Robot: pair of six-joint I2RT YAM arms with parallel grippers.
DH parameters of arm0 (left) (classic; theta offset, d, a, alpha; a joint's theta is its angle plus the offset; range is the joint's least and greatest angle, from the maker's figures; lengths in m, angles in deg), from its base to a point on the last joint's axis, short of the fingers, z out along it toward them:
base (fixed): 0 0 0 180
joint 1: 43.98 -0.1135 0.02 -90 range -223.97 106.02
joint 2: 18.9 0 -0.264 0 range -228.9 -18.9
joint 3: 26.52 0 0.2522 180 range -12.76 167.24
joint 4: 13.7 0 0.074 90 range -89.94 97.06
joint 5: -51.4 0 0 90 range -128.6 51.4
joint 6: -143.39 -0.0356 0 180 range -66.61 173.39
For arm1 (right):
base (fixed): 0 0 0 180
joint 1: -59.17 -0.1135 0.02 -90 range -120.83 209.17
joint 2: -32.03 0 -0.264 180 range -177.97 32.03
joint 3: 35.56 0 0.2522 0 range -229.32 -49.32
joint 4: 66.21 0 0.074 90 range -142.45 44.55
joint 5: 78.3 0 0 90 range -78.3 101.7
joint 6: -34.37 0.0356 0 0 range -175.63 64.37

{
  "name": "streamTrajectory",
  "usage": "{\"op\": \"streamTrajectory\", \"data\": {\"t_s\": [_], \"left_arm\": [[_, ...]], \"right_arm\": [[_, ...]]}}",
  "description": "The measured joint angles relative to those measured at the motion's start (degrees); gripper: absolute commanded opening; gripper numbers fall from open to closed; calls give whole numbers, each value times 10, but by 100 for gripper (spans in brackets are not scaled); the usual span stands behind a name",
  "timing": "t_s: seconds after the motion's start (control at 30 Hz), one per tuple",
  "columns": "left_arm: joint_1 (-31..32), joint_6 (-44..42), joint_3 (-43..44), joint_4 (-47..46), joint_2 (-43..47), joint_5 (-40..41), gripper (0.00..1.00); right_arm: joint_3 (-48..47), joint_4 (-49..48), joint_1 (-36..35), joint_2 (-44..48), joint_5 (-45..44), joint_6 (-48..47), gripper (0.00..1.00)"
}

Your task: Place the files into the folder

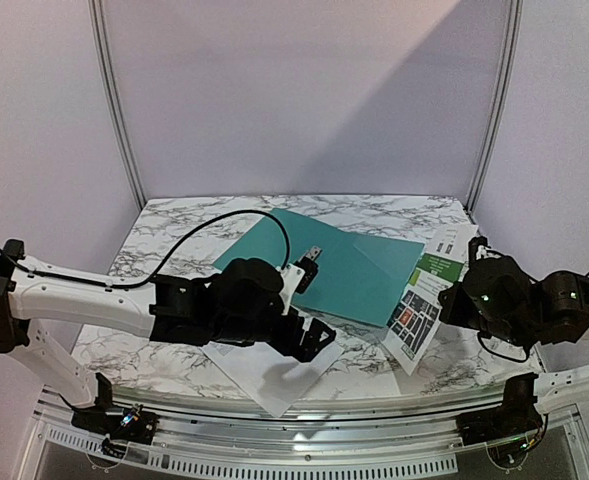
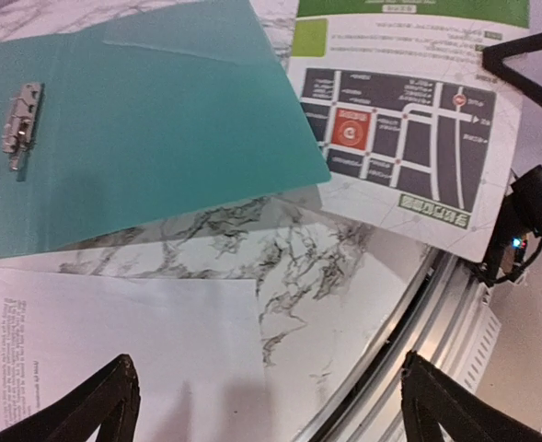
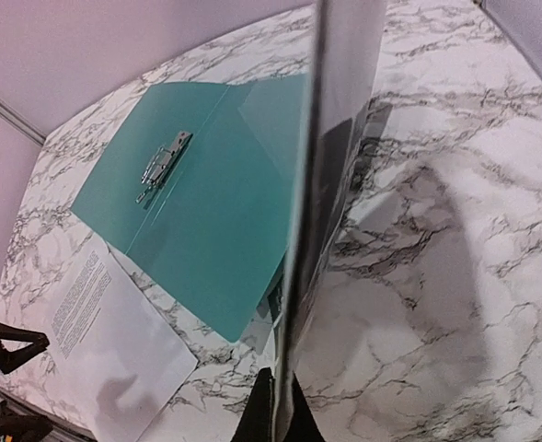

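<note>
The teal folder (image 1: 344,265) lies open on the marble table with its metal clip (image 1: 313,254) showing. The white text sheet (image 1: 269,375) lies near the front edge, clear of the folder. My left gripper (image 1: 314,340) hovers open and empty over that sheet's right corner; in the left wrist view (image 2: 271,405) its fingers straddle the sheet (image 2: 114,341) and bare table. My right gripper (image 3: 284,414) is shut on the edge of the map sheet (image 3: 330,166), which shows edge-on, lifted at that side. In the top view the map sheet (image 1: 424,300) sits at the folder's right edge.
The table's metal front rim (image 2: 418,304) runs close under the left gripper. White booth walls (image 1: 294,90) close off the back and sides. The left arm's cable (image 1: 224,220) arcs over the folder's left part.
</note>
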Motion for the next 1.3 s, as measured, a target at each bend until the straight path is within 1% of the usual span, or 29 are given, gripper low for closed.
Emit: {"op": "streamTrajectory", "data": {"t_s": [0.13,0.3,0.47,0.6,0.83,1.1,1.3], "left_arm": [[0,-15,-27,-8,30,59,99],[0,-36,-69,-19,67,118,100],[-5,-53,-71,-23,79,142,100],[-20,-60,-78,-32,85,140,99],[-57,-71,-100,-46,107,116,99],[-133,-69,-149,-116,161,18,99],[-169,-70,-155,-171,172,-64,99]], "right_arm": [[-37,21,0,-12,-43,-28,0],[-72,25,1,-27,-90,-70,0],[-87,-2,19,-44,-108,-122,0],[-87,-42,60,-57,-91,-170,0],[-99,-110,141,-93,-17,-241,0],[-161,-183,173,-144,61,-307,0],[-171,-250,207,-179,177,-325,0]]}}
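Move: The right hand, pinching the map file by its edge, is taking it to the folder's right-hand half, whose middle lies about 21 cm ahead, 18 cm left and 17 cm below. The folder's metal clip is some 27 cm ahead and 32 cm left of the right hand; the text sheet is about 43 cm left and 3 cm ahead. From the empty left hand that folder half lies roughly 26 cm ahead, 14 cm right and 13 cm below, the text sheet 7 cm ahead and 10 cm left. Still pinching the map file by its edge, the right hand first climbs some 6 cm to draw the file clear from beneath the folder's right edge, then reaches forward (about 11 cm in all), rises further and finally swings about 6 cm left, its wrist tipping up some 15 degrees, towards the folder's right half. Meanwhile the wide-open, empty left hand moves about 11 cm left and forward while rising 6 cm, ending high over the text sheet without touching anything. ##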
